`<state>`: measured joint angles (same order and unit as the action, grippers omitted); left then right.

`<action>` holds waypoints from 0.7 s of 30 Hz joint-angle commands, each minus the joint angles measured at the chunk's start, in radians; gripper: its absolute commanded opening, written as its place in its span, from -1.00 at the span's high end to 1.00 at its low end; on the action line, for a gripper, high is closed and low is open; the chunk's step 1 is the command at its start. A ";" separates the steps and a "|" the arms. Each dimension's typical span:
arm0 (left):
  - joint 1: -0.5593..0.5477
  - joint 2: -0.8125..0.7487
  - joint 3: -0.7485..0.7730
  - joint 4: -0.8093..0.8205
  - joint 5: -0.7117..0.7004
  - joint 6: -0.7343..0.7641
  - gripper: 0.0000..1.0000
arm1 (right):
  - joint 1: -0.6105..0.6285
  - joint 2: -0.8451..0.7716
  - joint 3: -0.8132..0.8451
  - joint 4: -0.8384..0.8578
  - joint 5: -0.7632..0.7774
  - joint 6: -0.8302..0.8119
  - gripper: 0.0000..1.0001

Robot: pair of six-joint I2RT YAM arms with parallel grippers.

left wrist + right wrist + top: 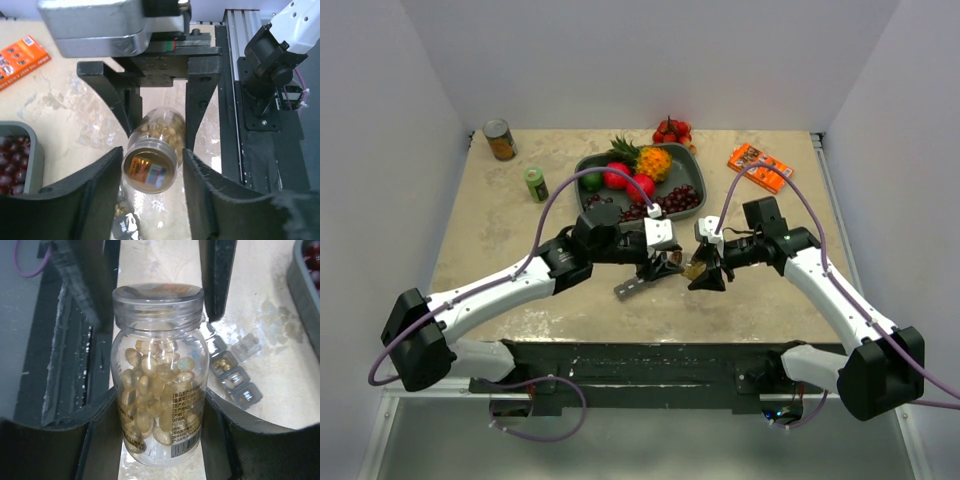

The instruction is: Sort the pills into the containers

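Observation:
A clear pill bottle (159, 390), full of yellow capsules and with its clear lid (157, 295) on, lies level in my right gripper (159, 407), which is shut on its body. My left gripper (152, 161) is open, and its fingers (95, 192) straddle the lid (150, 167) end-on. In the top view both grippers, left (670, 265) and right (704, 275), meet at the table's front middle. The dark-grey container strip (635, 286) lies just below them. In the right wrist view the strip (235, 375) has one lid up, with yellow pills in one compartment.
The grey fruit tray (588, 163) stands behind the grippers and shows in the left wrist view (31, 150). An orange box (759, 167) lies at the back right, a tin (500, 140) and a green can (536, 184) at the back left, and red fruit (672, 130) behind the tray.

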<state>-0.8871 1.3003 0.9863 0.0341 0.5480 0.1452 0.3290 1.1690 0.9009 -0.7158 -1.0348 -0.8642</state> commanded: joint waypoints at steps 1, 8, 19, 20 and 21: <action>-0.029 -0.045 -0.031 0.190 -0.021 0.061 -0.50 | -0.002 -0.019 0.032 0.072 -0.031 0.036 1.00; 0.008 -0.176 -0.103 0.236 -0.219 -0.404 -0.99 | -0.004 -0.019 0.033 0.067 -0.030 0.033 1.00; -0.048 -0.173 -0.024 -0.030 -0.424 -1.032 -0.99 | -0.002 -0.020 0.032 0.072 -0.024 0.036 1.00; -0.067 -0.142 0.006 -0.087 -0.465 -1.036 -0.99 | -0.004 -0.019 0.030 0.072 -0.024 0.037 1.00; -0.078 -0.127 0.056 -0.127 -0.499 -1.036 -0.98 | -0.005 -0.019 0.030 0.073 -0.022 0.037 1.00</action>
<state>-0.8989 1.1080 0.8970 0.0986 0.2226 -0.7204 0.3286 1.1694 0.9012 -0.6716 -1.0382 -0.8368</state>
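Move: The lid of the pill bottle sits between the left fingertips, about 1 cm to the right of the left hand point and level with it. The pill organizer lies some 5 cm left, 3 cm back and 12 cm below; the fruit tray's middle is about 15 cm ahead, 7 cm left and 11 cm below. From the right hand, which grips the bottle's body, the lid is roughly 5 cm left, 1 cm ahead and 2 cm lower. The bottle's lid is let go by the left fingers, which open wide and come free; the left hand lifts about 7 cm and shifts a few centimetres left, then starts sinking and easing back right. Meanwhile its wrist rolls some 45 degrees counter-clockwise, looking along the fingers towards the lid. The right hand keeps the bottle gripped, almost still. ##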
